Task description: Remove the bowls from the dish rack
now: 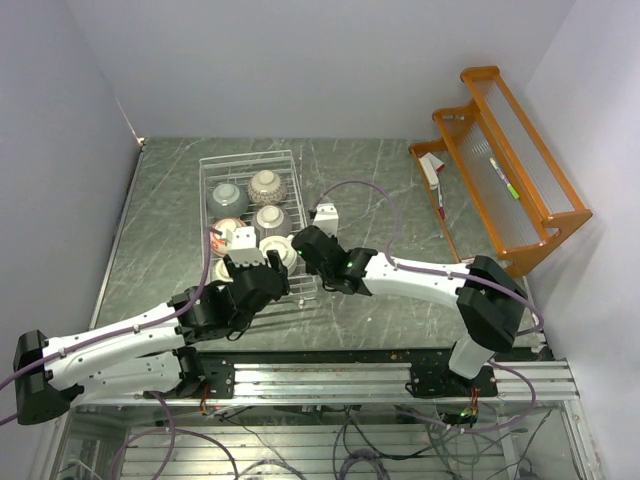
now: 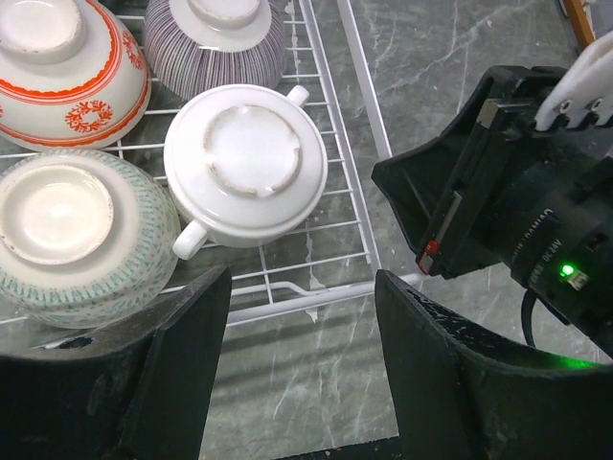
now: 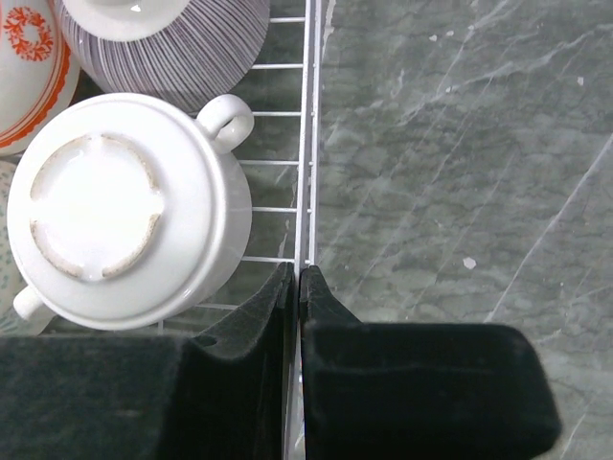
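The white wire dish rack (image 1: 205, 165) stands left of centre and holds several upturned bowls. A cream bowl with two small handles (image 3: 115, 206) sits in its near right corner, beside a striped bowl (image 3: 168, 38) and an orange-patterned one (image 2: 67, 67). A teal-patterned bowl (image 2: 72, 235) lies at the near left. My right gripper (image 3: 297, 273) is shut on the rack's right side wire (image 3: 311, 144), just right of the cream bowl (image 2: 245, 163). My left gripper (image 2: 302, 316) hangs open over the rack's near edge (image 2: 316, 299), holding nothing.
An orange wooden shelf rack (image 1: 505, 165) stands at the back right, with a small white and red item (image 1: 433, 170) at its foot. The table just right of the dish rack is bare. Grey walls close in the table's back and left.
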You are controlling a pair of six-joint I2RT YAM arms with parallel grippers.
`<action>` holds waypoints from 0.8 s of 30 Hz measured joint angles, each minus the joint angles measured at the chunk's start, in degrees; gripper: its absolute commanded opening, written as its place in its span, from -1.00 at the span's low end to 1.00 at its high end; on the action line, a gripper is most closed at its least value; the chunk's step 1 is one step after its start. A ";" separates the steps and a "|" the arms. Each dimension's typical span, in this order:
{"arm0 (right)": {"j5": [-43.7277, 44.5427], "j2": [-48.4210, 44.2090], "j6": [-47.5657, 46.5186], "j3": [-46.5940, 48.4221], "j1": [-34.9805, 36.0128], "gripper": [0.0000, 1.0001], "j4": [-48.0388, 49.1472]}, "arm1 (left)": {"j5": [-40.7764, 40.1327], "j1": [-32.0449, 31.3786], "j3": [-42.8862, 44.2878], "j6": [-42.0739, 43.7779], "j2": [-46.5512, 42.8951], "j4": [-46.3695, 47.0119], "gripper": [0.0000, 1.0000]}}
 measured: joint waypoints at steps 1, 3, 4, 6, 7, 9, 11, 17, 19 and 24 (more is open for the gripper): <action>0.13 0.46 -0.26 0.44 -0.02 -1.00 0.04 | -0.07 0.00 0.00 -0.13 -0.31 -0.20 0.44; 0.31 1.53 -0.79 1.55 -0.13 -1.00 0.04 | -0.42 0.00 -0.02 -0.35 -1.18 -0.83 0.44; 0.35 2.01 -1.03 2.10 -0.22 -1.00 0.04 | -0.59 0.00 -0.02 -0.46 -1.66 -1.09 0.44; 0.28 2.80 -1.33 2.89 -0.31 -1.00 0.26 | -0.87 0.00 -0.02 -0.63 -2.47 -1.42 0.43; 0.15 3.06 -1.42 3.06 -0.37 -1.00 0.57 | -0.98 0.00 -0.02 -0.76 -2.99 -1.68 0.43; -0.09 3.21 -1.49 3.08 -0.44 -0.87 1.09 | -1.25 0.00 -0.07 -0.92 -3.72 -2.14 0.43; -0.35 3.21 -1.49 3.04 -0.50 -0.64 1.22 | -1.36 0.00 -0.11 -1.18 -4.28 -2.47 0.44; -2.51 2.45 -0.55 1.05 -0.59 -0.14 4.52 | -1.88 0.00 -0.37 -1.70 -4.28 -2.89 0.48; -2.82 1.16 -0.48 -0.17 -0.61 -0.11 4.94 | -2.05 0.00 -0.37 -1.99 -4.00 -3.10 0.48; -3.08 -3.21 -0.13 -3.39 -0.76 -0.07 4.74 | -2.34 0.00 -0.33 -2.64 -2.93 -4.68 0.49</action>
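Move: The right hand already has the dish rack's right-hand top rim between its shut fingertips, right at its hand point. From there the upturned white handled bowl is about 8 cm left, 3 cm ahead and a little lower; the striped bowl about 10 cm left and 11 ahead, the orange-patterned bowl some 20 left and 9 ahead. From the open left hand, that gripped rim lies about 10 cm right, 3 ahead and 7 below. Still pinching the rack's right rim, the right hand drags it left, with a smaller forward part, about 2 cm in all, then spreads its fingers about halfway and lets go. It then eases back and to the right about 2 cm, rising roughly 1 cm, with the rim left between the open fingers. The left hand, staying open above the rack's front end, shifts about 2 cm left, lifting a little and sinking again. ##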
